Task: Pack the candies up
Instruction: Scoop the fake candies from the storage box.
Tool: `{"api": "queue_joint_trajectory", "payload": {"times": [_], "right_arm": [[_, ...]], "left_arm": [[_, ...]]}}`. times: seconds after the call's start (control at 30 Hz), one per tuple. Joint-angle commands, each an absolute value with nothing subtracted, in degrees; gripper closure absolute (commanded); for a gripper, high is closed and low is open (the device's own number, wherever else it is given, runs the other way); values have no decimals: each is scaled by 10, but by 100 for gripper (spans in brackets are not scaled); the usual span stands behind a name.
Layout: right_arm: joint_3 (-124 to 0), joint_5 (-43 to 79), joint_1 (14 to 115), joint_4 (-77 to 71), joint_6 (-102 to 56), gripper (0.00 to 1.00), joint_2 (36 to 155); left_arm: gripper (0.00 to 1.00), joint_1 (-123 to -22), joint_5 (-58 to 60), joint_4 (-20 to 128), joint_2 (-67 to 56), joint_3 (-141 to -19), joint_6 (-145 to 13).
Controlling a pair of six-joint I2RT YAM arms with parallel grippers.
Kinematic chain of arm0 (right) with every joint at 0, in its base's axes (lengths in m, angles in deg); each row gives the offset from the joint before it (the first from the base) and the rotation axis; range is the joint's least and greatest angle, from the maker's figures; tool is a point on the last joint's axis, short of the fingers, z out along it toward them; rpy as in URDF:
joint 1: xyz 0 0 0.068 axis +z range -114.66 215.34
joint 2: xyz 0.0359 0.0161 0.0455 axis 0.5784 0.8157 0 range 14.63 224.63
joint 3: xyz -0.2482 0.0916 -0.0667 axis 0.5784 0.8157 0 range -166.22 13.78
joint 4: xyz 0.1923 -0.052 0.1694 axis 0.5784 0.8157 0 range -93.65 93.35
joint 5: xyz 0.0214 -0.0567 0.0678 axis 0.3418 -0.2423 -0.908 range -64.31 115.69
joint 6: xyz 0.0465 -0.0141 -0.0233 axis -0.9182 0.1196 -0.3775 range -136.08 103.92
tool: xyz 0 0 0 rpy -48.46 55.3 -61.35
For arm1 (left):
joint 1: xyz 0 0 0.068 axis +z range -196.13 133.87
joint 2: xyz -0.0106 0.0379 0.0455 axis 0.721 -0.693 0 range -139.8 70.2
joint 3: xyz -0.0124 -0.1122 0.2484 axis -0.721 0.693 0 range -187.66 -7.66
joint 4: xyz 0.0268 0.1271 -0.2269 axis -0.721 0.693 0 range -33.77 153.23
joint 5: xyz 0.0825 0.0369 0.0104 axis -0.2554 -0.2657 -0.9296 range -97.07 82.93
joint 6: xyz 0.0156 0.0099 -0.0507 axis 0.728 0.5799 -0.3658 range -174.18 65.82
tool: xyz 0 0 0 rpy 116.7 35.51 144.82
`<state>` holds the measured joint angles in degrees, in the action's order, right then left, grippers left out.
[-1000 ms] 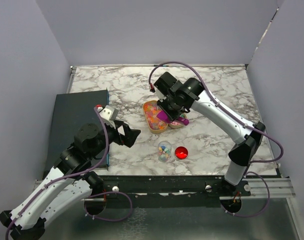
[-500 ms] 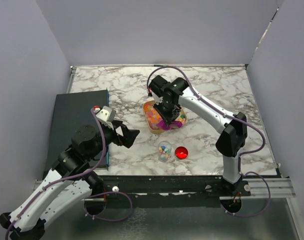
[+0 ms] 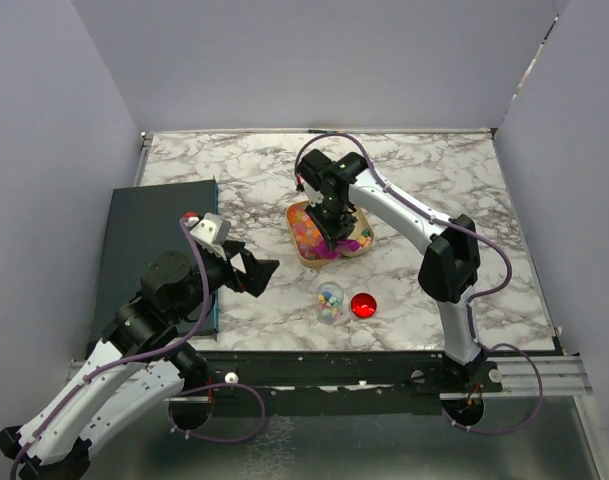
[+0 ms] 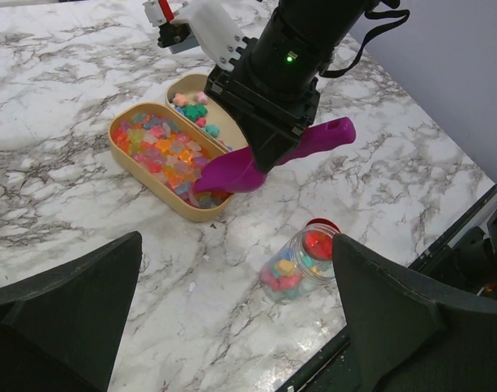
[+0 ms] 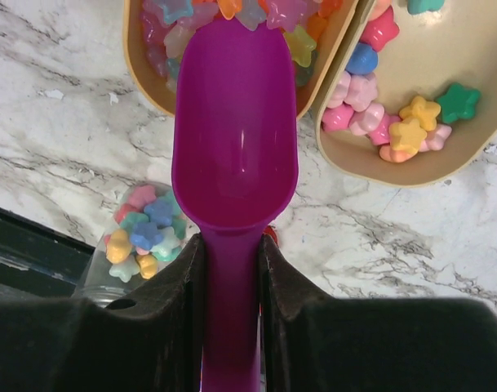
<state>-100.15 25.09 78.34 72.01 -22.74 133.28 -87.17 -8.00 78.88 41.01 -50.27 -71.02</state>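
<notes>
Small star-shaped candies (image 4: 162,155) in mixed colours fill the left compartment of a tan two-part tray (image 3: 296,250). A few more candies (image 5: 395,122) lie in the right compartment. My right gripper (image 5: 230,253) is shut on the handle of a purple scoop (image 5: 236,155). The scoop's bowl looks empty, and its tip touches the candies (image 5: 162,33) at the near end of the left compartment. A clear jar (image 4: 297,268) with some candies inside stands in front of the tray. My left gripper (image 4: 238,245) hovers open to the left of the jar (image 3: 330,300), holding nothing.
A shiny red lid (image 3: 363,305) lies just right of the jar. A dark mat (image 3: 154,240) covers the table's left side under my left arm. Grey walls close in the table on three sides, and a black rail (image 3: 324,365) runs along the near edge.
My right arm moved down over the tray, bringing the scoop down to the left compartment. The left arm barely shifted.
</notes>
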Motion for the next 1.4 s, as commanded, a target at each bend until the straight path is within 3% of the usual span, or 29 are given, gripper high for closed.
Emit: {"api": "queue_joint_trajectory", "payload": {"times": [0.0, 1.37], "right_arm": [[-1016, 230, 780, 705, -234, 99, 1360], [-767, 283, 770, 413, -272, 99, 1309]], "left_arm": [[1, -876, -90, 793, 415, -497, -705], [1, -877, -104, 793, 398, -496, -706]]}}
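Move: The right hand holds the purple scoop; the middle of the clear-candy box lies some 7 cm ahead, 5 cm left and 11 cm below. The other candy box is about 9 cm ahead and 4 cm right of the hand, the jar roughly 8 cm straight back, the red lid 9 cm back and 7 cm right. From the left hand, the clear-candy box is about 13 cm ahead, 8 cm right and 26 cm below. Keeping its grip, the right hand sinks about 7 cm, easing forward-left, to work the scoop into the clear candies. ##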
